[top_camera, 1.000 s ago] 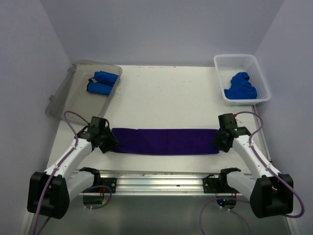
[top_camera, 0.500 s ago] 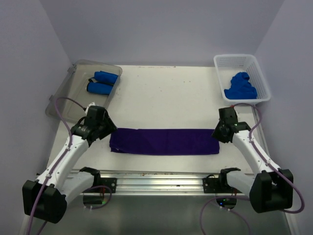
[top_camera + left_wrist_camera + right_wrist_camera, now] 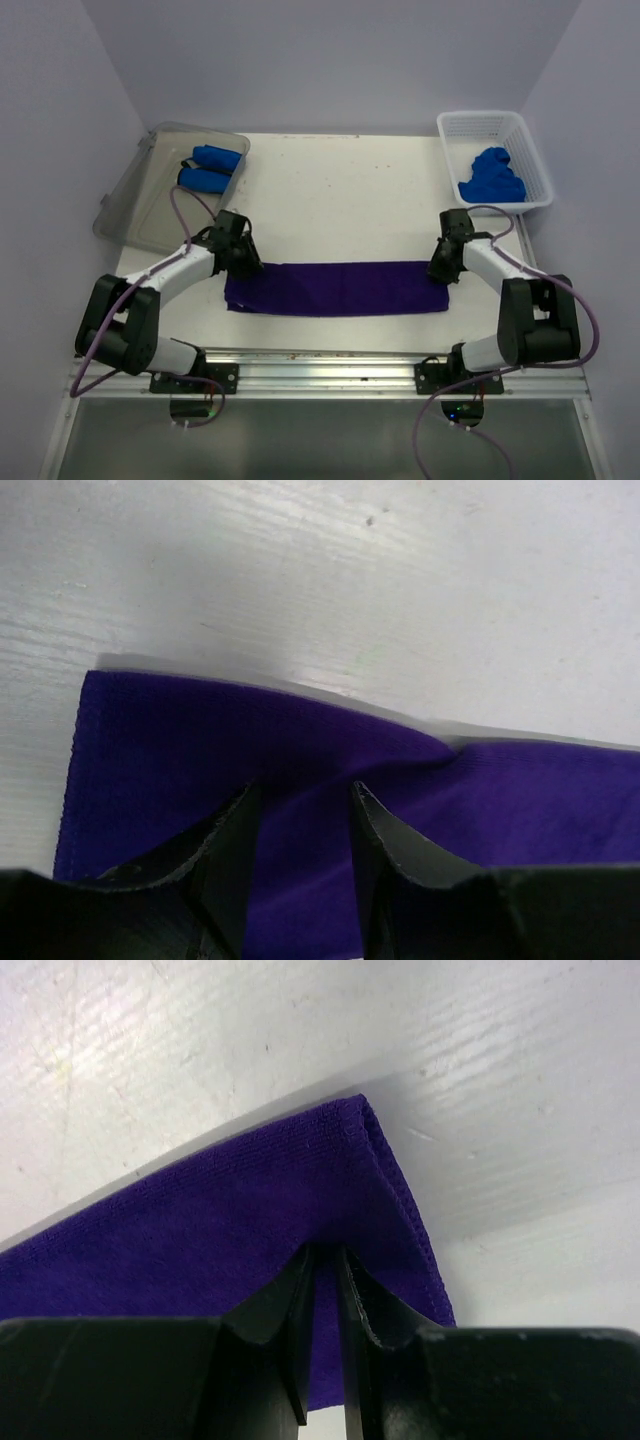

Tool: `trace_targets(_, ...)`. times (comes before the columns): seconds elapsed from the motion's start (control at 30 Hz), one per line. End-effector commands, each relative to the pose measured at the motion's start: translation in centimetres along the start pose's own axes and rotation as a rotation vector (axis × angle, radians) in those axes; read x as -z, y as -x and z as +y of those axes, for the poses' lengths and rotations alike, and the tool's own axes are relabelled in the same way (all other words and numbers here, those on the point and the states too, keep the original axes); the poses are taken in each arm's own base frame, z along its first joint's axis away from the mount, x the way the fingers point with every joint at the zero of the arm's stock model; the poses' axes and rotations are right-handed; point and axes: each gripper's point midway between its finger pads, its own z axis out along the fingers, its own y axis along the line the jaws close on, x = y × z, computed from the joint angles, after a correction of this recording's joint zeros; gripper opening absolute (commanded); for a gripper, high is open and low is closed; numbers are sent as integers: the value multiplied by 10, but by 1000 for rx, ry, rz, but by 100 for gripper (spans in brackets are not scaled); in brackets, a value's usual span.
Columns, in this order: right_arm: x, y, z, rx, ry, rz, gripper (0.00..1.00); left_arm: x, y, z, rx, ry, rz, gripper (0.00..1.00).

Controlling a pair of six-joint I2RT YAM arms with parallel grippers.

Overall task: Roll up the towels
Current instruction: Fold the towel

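A dark purple towel (image 3: 335, 288) lies flat as a long folded strip across the table's front. My left gripper (image 3: 245, 262) is at its far left corner. In the left wrist view the fingers stand apart over the purple cloth (image 3: 250, 740), the left gripper (image 3: 305, 785) open, with a small pucker in the cloth to the right. My right gripper (image 3: 442, 268) is at the far right corner. Its jaws (image 3: 325, 1250) are nearly together, over the purple towel (image 3: 250, 1200) near the folded edge. Two rolled blue towels (image 3: 210, 168) lie in the tray.
The clear grey tray (image 3: 140, 200) stands at the back left. A white mesh basket (image 3: 530, 150) at the back right holds crumpled blue towels (image 3: 492, 175). A metal rail runs along the table's near edge.
Both grippers have moved from the towel's ends up to its far corners. The right jaws have narrowed over the cloth. The towel's left end has stayed in place.
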Motion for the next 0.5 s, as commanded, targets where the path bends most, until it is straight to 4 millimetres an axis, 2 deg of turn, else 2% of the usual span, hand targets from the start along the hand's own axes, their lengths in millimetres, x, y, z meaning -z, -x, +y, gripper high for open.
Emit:
trace_targets(0.0, -11, 16, 2, -23, 28, -5, 18, -9, 17, 1, -30, 27, -50, 44)
trace_targets(0.1, -10, 17, -8, -35, 15, -8, 20, -13, 11, 24, -29, 116, -43, 44)
trace_targets(0.2, 2, 20, -11, -33, 16, -43, 22, -10, 14, 33, -26, 150, -62, 44)
trace_targets(0.33, 22, 26, -16, -37, 24, -116, 30, 5, 29, 19, -38, 97, -109, 45)
trace_targets(0.47, 26, 22, -21, -36, 9, -122, 43, 26, 43, -1, -65, 17, -154, 50)
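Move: The left hand hovers over the folded purple towel; its far left corner is about 6 cm left, 2 cm ahead and 3 cm below, with the grey bin's middle some 18 cm ahead and 17 cm left. The right hand is low over the other end: the towel's far right corner lies about 3 cm ahead and 3 cm right, 1 cm down; the white basket sits some 26 cm ahead and 14 cm right. Over the towel's far corners, left hand dips 2 cm, sweeps left, rises; right lifts 3 cm rightward, opening. ##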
